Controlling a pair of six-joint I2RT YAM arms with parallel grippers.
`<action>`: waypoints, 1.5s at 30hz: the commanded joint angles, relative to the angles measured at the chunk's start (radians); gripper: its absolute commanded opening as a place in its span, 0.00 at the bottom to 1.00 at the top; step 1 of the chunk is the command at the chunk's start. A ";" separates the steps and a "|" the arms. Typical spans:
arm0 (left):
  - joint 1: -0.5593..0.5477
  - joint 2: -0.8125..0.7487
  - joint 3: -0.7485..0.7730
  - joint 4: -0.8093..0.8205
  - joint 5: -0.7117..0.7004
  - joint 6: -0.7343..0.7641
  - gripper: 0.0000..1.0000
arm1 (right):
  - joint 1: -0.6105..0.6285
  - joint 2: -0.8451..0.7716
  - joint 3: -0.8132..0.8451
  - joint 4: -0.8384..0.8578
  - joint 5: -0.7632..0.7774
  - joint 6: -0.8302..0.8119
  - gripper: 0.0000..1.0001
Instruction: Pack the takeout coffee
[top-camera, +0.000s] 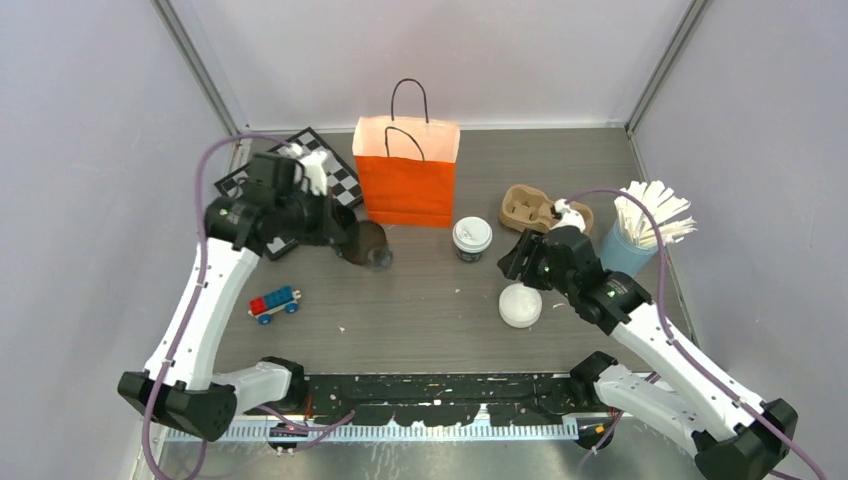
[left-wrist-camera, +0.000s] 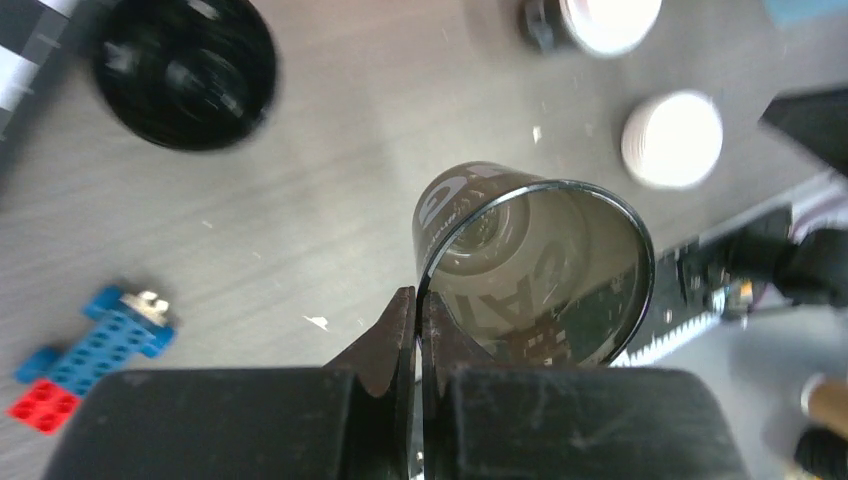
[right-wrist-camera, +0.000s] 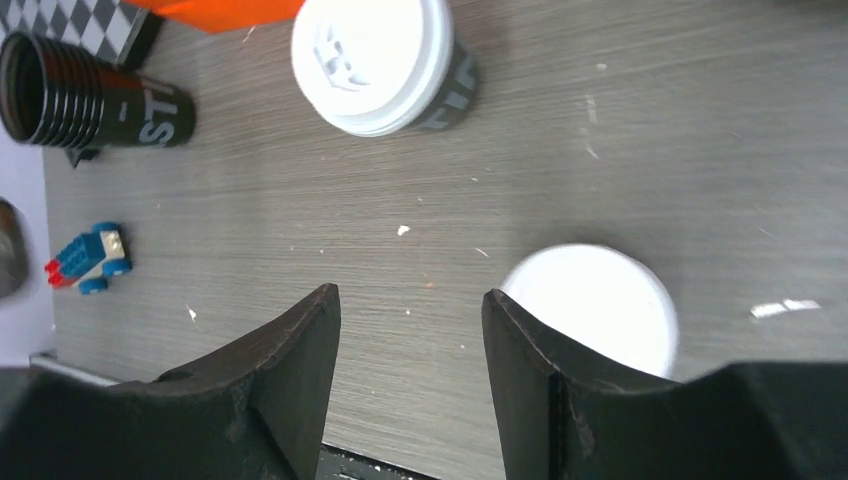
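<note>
The takeout coffee (top-camera: 472, 238), a small dark cup with a white sip lid, stands upright just right of the orange bag (top-camera: 405, 180). In the right wrist view the takeout coffee (right-wrist-camera: 380, 65) lies ahead of my right gripper (right-wrist-camera: 410, 300), which is open over bare table. A stack of white lids (right-wrist-camera: 590, 305) lies beside its right finger. My left gripper (left-wrist-camera: 417, 300) is shut on the rim of a dark see-through cup (left-wrist-camera: 530, 270), held tilted above the table left of the bag's front. A stack of black lidless cups (left-wrist-camera: 185, 70) sits by the checkerboard.
A cardboard cup carrier (top-camera: 535, 208) and a blue cup of white sticks (top-camera: 630, 240) stand at the right. A small toy of blue and red bricks (top-camera: 273, 303) lies front left. A checkerboard (top-camera: 335, 175) lies under the left arm, and grey walls close in the table.
</note>
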 joint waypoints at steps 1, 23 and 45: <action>-0.161 -0.051 -0.161 0.068 -0.006 -0.076 0.00 | 0.005 -0.081 0.077 -0.227 0.149 0.105 0.59; -0.513 -0.017 -0.602 0.498 -0.204 -0.185 0.03 | 0.005 0.208 -0.009 -0.207 0.272 0.066 0.36; -0.539 -0.119 -0.487 0.395 -0.188 -0.085 0.99 | 0.005 0.308 0.029 -0.260 0.374 0.097 0.34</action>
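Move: The left hand holds the clear cup by its rim; the bare spot where the cup is to stand lies about 11 cm back, 13 cm right and 28 cm below it. From this hand the cup stack stands 8 cm ahead, straight in line, and the lidded cup 8 cm ahead, 25 cm right. The lid stack lies about 4 cm back, 3 cm right and 14 cm below the right hand, which has the lidded cup some 10 cm ahead, 9 cm left. Keeping its pinch on the rim, the left hand swings the clear cup down some 17 cm while drawing back and to the right, away from the cup stack, turning about 15 degrees clockwise and slowing to set the cup upright on the bare table; its fingers then spread, let go of the rim and start to rise. Meanwhile the empty right hand shifts right and then sinks about 10 cm in all towards the lid stack, tipping and rolling its fingers downwards and narrowing them partway, to end just above the stack's right side. ##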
